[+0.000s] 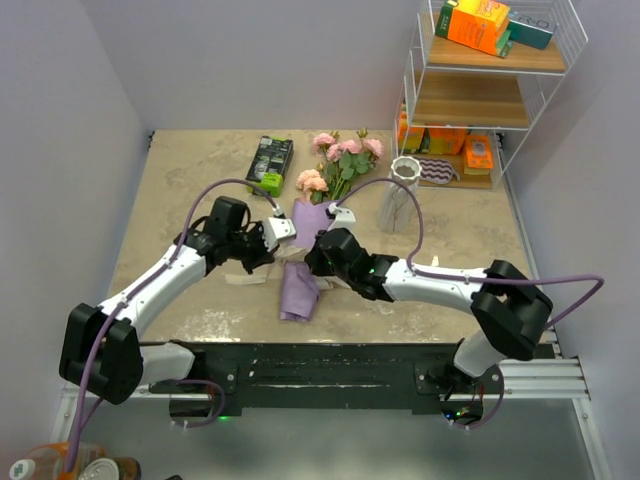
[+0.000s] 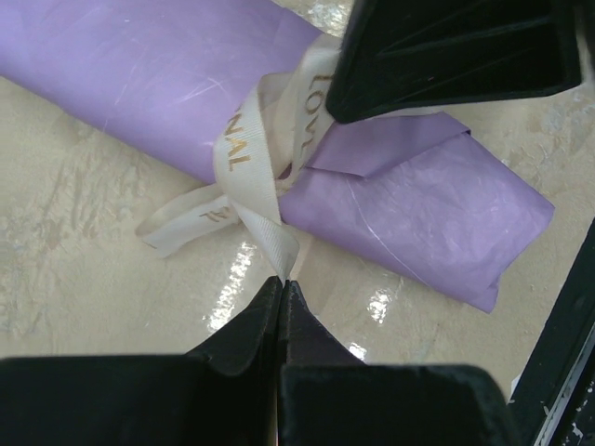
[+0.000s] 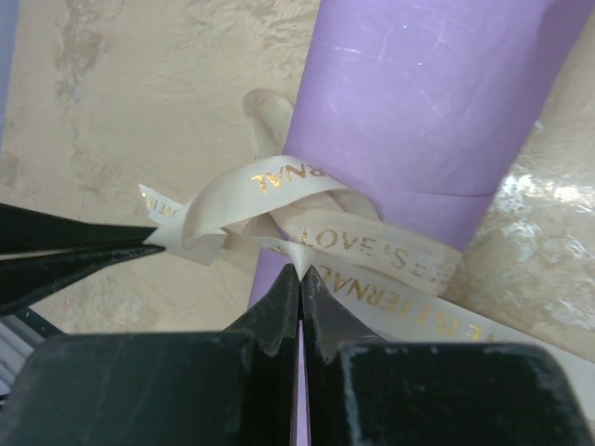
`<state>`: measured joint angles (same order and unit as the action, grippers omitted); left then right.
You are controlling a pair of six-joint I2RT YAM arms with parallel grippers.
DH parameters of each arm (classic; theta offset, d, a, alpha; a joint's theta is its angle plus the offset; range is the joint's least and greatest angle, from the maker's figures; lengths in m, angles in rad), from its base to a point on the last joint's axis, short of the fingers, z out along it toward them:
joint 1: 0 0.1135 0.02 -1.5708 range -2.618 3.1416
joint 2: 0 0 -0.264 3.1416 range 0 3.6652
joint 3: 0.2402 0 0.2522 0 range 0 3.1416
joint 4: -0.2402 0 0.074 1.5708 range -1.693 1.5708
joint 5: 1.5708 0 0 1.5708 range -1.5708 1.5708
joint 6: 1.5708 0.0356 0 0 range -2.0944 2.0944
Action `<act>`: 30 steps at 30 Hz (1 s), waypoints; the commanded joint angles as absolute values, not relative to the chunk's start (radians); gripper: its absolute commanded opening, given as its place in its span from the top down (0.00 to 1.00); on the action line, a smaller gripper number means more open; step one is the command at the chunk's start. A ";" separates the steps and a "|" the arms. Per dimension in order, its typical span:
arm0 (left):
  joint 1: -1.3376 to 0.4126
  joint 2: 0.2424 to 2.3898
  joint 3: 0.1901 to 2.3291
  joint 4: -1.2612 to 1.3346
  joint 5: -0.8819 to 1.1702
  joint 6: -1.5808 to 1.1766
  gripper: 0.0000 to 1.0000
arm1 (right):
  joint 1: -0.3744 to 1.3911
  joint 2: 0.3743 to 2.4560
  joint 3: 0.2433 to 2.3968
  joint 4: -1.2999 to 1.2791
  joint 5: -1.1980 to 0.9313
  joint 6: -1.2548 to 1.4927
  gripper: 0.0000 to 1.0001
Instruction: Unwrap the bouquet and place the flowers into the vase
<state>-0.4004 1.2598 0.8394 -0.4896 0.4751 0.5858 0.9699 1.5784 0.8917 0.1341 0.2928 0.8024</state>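
Observation:
The bouquet (image 1: 312,225) lies on the table, its pink flowers (image 1: 342,158) pointing to the far side and its lilac paper cone (image 1: 298,292) towards me. The off-white ribbed vase (image 1: 400,195) stands upright just right of the blooms. A beige ribbon (image 2: 249,153) with gold lettering is tied round the cone (image 2: 139,84). My left gripper (image 2: 282,279) is shut on one ribbon tail. My right gripper (image 3: 299,269) is shut on another ribbon (image 3: 279,181) strand in front of the cone (image 3: 437,93). The two grippers (image 1: 275,240) (image 1: 320,255) flank the cone's middle.
A black-and-green box (image 1: 270,160) lies at the back left of the flowers. A white wire shelf (image 1: 480,90) with orange boxes stands at the back right, close behind the vase. Walls enclose the table on three sides.

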 commanded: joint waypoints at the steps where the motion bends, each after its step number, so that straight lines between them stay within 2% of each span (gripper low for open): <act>1: -0.324 1.224 0.925 -0.476 0.465 0.508 1.00 | 0.976 1.421 0.885 0.045 0.405 0.788 1.00; 7: -0.145 1.293 1.086 -0.544 0.456 0.485 1.00 | 0.974 1.200 0.831 -0.096 0.526 0.782 1.00; 14: -0.017 1.244 1.178 -0.600 0.462 0.526 1.00 | 0.965 0.987 0.805 -0.366 0.716 0.876 1.00; 17: 0.047 1.235 1.221 -0.635 0.443 0.544 1.00 | 0.922 0.916 0.798 -0.469 0.770 0.911 1.00; 21: 0.155 1.252 1.253 -0.652 0.414 0.569 1.00 | 0.771 0.809 0.816 -0.589 0.778 0.894 1.00; 25: 0.346 1.305 1.307 -0.658 0.422 0.592 1.00 | 0.658 0.781 0.871 -0.737 0.845 0.879 1.00; 30: 0.480 1.344 1.310 -0.675 0.442 0.661 1.00 | 0.586 0.818 0.928 -0.862 0.936 0.906 0.99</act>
<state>0.4061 1.3247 1.2854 -0.6468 0.4290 0.5884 0.6220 0.7940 0.8570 -0.7139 0.8185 0.8742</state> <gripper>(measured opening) 0.014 0.010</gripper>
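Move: I already pinch one ribbon tail in each hand. The ribbon's knot lies about 5 cm right of my left hand and 4 cm left of my right hand, 1 cm ahead and some 3 cm below both. From my right hand the pink roses are roughly 22 cm ahead and 6 cm right, level in height, and the vase is about 13 cm ahead and 19 cm right, its middle some 4 cm higher. I pull the tied ribbon apart, drawing both tails away from the knot with fingers shut. My right hand lifts about 10 cm while starting rightward, then sweeps level to some 30 cm right, turning clockwise. My left hand rises with a forward reach of 10 cm, then swings left, about 27 cm over and 13 cm up, turning roughly 50 degrees counter-clockwise. ##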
